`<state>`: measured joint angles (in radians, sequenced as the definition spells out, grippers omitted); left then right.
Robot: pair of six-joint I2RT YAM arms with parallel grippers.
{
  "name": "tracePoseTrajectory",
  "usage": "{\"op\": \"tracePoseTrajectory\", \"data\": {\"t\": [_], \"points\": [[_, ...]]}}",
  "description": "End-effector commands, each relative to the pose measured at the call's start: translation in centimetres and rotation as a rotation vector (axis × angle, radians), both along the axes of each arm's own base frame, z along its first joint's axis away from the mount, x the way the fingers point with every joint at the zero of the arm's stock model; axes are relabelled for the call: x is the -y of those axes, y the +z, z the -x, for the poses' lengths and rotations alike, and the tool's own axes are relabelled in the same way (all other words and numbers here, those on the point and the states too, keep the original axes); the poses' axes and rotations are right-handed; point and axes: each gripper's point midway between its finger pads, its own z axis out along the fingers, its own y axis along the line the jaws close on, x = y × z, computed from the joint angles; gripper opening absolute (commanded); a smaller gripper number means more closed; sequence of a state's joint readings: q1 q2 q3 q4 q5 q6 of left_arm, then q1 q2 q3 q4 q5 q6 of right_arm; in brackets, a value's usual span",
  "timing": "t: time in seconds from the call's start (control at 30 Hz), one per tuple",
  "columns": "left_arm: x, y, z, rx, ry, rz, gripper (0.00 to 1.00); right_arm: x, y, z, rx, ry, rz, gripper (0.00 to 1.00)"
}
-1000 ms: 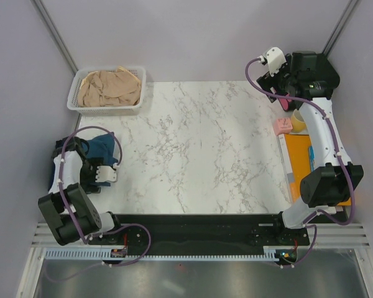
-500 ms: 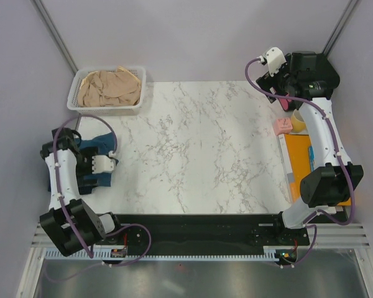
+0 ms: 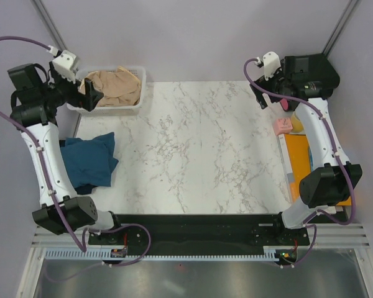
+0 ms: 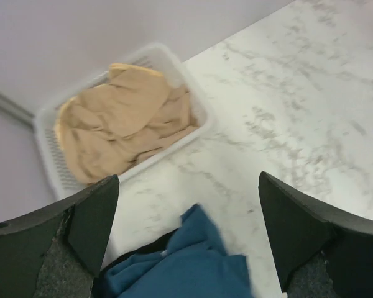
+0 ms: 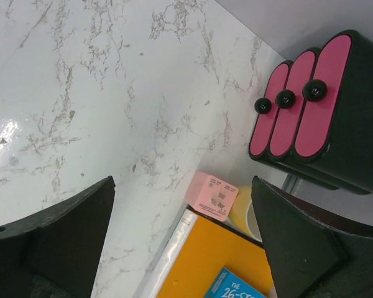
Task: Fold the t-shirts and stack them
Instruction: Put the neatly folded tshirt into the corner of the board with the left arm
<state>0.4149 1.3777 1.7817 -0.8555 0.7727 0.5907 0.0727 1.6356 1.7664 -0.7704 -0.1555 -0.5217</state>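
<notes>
A teal-blue t-shirt (image 3: 90, 162) lies loosely folded at the table's left edge, with a strip of dark fabric (image 4: 135, 262) showing under it in the left wrist view. A beige-tan t-shirt (image 3: 112, 87) fills the white basket (image 3: 105, 109) at the back left. My left gripper (image 3: 91, 95) hangs high beside the basket, open and empty. Its camera looks down on the beige shirt (image 4: 124, 118) and the teal shirt (image 4: 193, 267). My right gripper (image 3: 262, 96) is raised at the back right, open, holding nothing. Neither gripper touches a shirt.
Along the right edge lie an orange folder (image 3: 298, 162) with a blue book (image 3: 312, 153) on it, a pink box (image 3: 282, 126) and a yellow mug (image 3: 298, 121). A black holder with pink fronts (image 5: 311, 105) stands behind them. Marble table (image 3: 199, 149).
My left arm has lifted off the teal t-shirt and swung up and back to beside the basket. The shirt stays on the table. The right arm has barely moved.
</notes>
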Motion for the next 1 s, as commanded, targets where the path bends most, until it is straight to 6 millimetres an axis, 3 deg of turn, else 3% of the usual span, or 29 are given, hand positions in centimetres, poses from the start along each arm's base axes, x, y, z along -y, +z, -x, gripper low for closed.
{"op": "tracePoseTrajectory", "data": {"t": [0.0,0.07,0.1,0.2,0.23,0.43,0.53,0.73,0.97], "points": [[6.1,-0.2,-2.0,-0.120,-0.015,0.297,1.00,-0.1,0.9,0.7,0.014,-0.068,-0.081,0.98],[5.3,-1.9,-3.5,-0.104,0.094,0.219,1.00,-0.1,0.8,0.8,0.010,-0.067,-0.083,0.98],[6.4,-2.1,-3.6,-0.097,0.095,0.201,1.00,-0.1,0.9,0.8,0.014,-0.070,-0.079,0.98],[6.8,-2.4,-4.4,-0.076,0.157,0.176,1.00,0.4,1.6,0.6,0.036,-0.081,-0.055,0.98],[6.1,-2.2,-4.8,-0.060,0.214,0.163,1.00,0.6,1.7,0.6,0.041,-0.086,-0.047,0.98],[7.8,-1.4,-5.4,-0.048,0.197,0.162,1.00,0.6,2.5,0.4,0.065,-0.077,-0.043,0.98],[10.0,-1.1,-5.4,-0.046,0.139,0.157,1.00,0.4,2.6,0.3,0.068,-0.074,-0.052,0.98],[10.7,-1.1,-6.6,-0.048,0.118,0.152,1.00,0.8,2.5,-0.1,0.074,-0.092,-0.036,0.98],[11.4,-2.9,-7.5,-0.071,0.115,0.102,1.00,0.1,2.0,-0.1,0.059,-0.082,-0.082,0.98]]}}
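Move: Ahead of the empty left hand, roughly 22 cm farther out, 6 cm to its left and some 33 cm below, lies the beige t-shirt. The white basket around it has nearly the same centre. The folded blue t-shirt lies about 5 cm back from the hand, 10 cm to its left and 36 cm down. From the right hand, the beige t-shirt is about 13 cm ahead, 60 cm left and 22 cm below. Swinging right by about 11 cm, the left hand leaves the folded t-shirt behind, still high over the board, and works some 6.5 cm forward. Most of the sideways sweep comes at once with a 5 cm dip; after that it eases on forward and right at about that height, past the near side of the basket towards its right-hand edge. Fingers stay wide open, touching nothing, and the wrist tips only slightly, about 10 degrees. ##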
